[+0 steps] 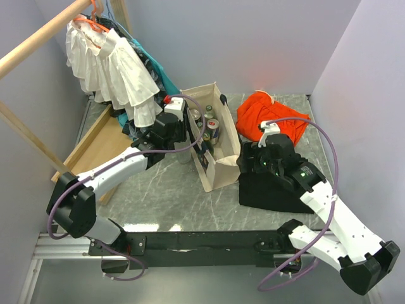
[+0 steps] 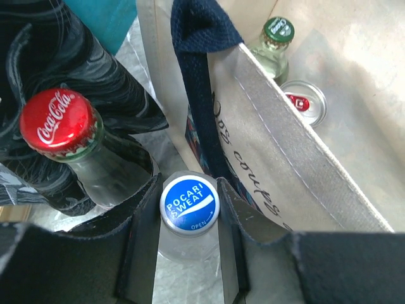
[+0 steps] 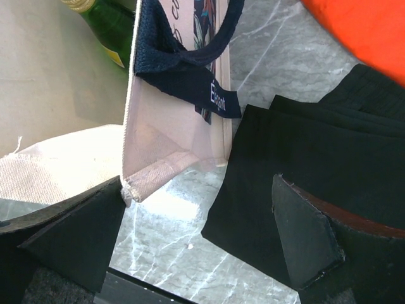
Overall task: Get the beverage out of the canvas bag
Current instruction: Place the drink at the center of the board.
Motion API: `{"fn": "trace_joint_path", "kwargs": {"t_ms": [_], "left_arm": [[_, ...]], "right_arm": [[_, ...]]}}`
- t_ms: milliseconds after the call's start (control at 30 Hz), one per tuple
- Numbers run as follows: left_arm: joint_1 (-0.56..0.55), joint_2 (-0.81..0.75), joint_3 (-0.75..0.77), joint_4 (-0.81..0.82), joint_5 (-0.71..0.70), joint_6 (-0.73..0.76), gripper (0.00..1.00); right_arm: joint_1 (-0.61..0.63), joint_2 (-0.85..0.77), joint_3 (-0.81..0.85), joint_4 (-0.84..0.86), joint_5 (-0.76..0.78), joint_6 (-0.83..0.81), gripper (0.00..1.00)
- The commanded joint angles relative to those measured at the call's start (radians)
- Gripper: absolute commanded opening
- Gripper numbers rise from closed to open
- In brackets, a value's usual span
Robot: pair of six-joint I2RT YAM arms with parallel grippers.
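The beige canvas bag (image 1: pixel 223 166) stands open mid-table with black strap handles (image 2: pixel 201 76). My left gripper (image 2: pixel 188 185) is shut on the neck of a clear beverage bottle with a blue Pocari Sweat cap (image 2: pixel 190 204), just outside the bag's left wall (image 2: pixel 297 158). In the top view that bottle (image 1: pixel 184 153) is beside the bag. Inside the bag are a green-capped bottle (image 2: pixel 278 30) and a can (image 2: pixel 304 101). My right gripper (image 3: pixel 199 190) is open at the bag's near right corner (image 3: pixel 149 177), its left finger (image 3: pixel 82 234) touching the hem.
A Coca-Cola bottle (image 2: pixel 57 123) stands close to the left of the held one, against dark patterned cloth. White garments (image 1: pixel 114 66) hang from a wooden rail (image 1: pixel 38 38). An orange cloth bundle (image 1: pixel 269 114) and a black folded cloth (image 1: pixel 272 190) lie right of the bag.
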Motion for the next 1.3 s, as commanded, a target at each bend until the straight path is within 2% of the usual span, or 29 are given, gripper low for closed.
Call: {"fn": "trace_joint_path", "kwargs": {"t_ms": [0, 533, 667, 733, 833, 867, 1067, 1267], "left_arm": [[0.001, -0.024, 0.049, 0.216, -0.025, -0.002, 0.01], [0.001, 0.028, 0.072, 0.201, -0.043, 0.007, 0.01], [0.003, 0.024, 0.066, 0.200, -0.048, 0.000, 0.15], [0.001, 0.021, 0.063, 0.198, -0.051, -0.002, 0.17], [0.003, 0.022, 0.066, 0.187, -0.052, -0.007, 0.28], [0.001, 0.021, 0.066, 0.184, -0.051, -0.008, 0.39], [0.003, 0.013, 0.057, 0.183, -0.045, -0.031, 0.61], [0.001, 0.001, 0.058, 0.171, -0.039, -0.037, 0.64]], "right_arm": [[0.008, 0.021, 0.012, -0.033, 0.025, -0.027, 1.00], [0.009, 0.020, 0.004, -0.030, 0.028, -0.026, 1.00], [0.008, 0.021, 0.004, -0.033, 0.028, -0.026, 1.00], [0.009, 0.023, 0.002, -0.032, 0.028, -0.024, 1.00], [0.008, 0.023, 0.002, -0.029, 0.025, -0.023, 1.00], [0.008, 0.023, 0.001, -0.029, 0.025, -0.023, 1.00], [0.008, 0.018, -0.001, -0.032, 0.026, -0.021, 1.00], [0.009, 0.010, -0.002, -0.032, 0.031, -0.021, 1.00]]}}
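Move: The left hand already holds the white-capped bottle by its top, upright; the spot on the marble board where it is to stand is about 1 cm ahead and some 16 cm below this hand. The Coke bottle stands roughly 6 cm ahead and 6 cm to the left, its middle some 6 cm lower; the canvas bag's middle is about 10 cm right, 1 cm ahead and 7 cm below. From the right hand that spot lies some 13 cm ahead, 23 cm left and 16 cm below. Forward by barely 1 cm and very slightly down, the left hand eases the held bottle onto the board between the Coke bottle and the bag's left wall, then keeps still around it. Its fingers open by about a quarter of their range to let go of the bottle top, as the hand rises about 2 cm, edges forward and tips its fingers up some 5 degrees. ##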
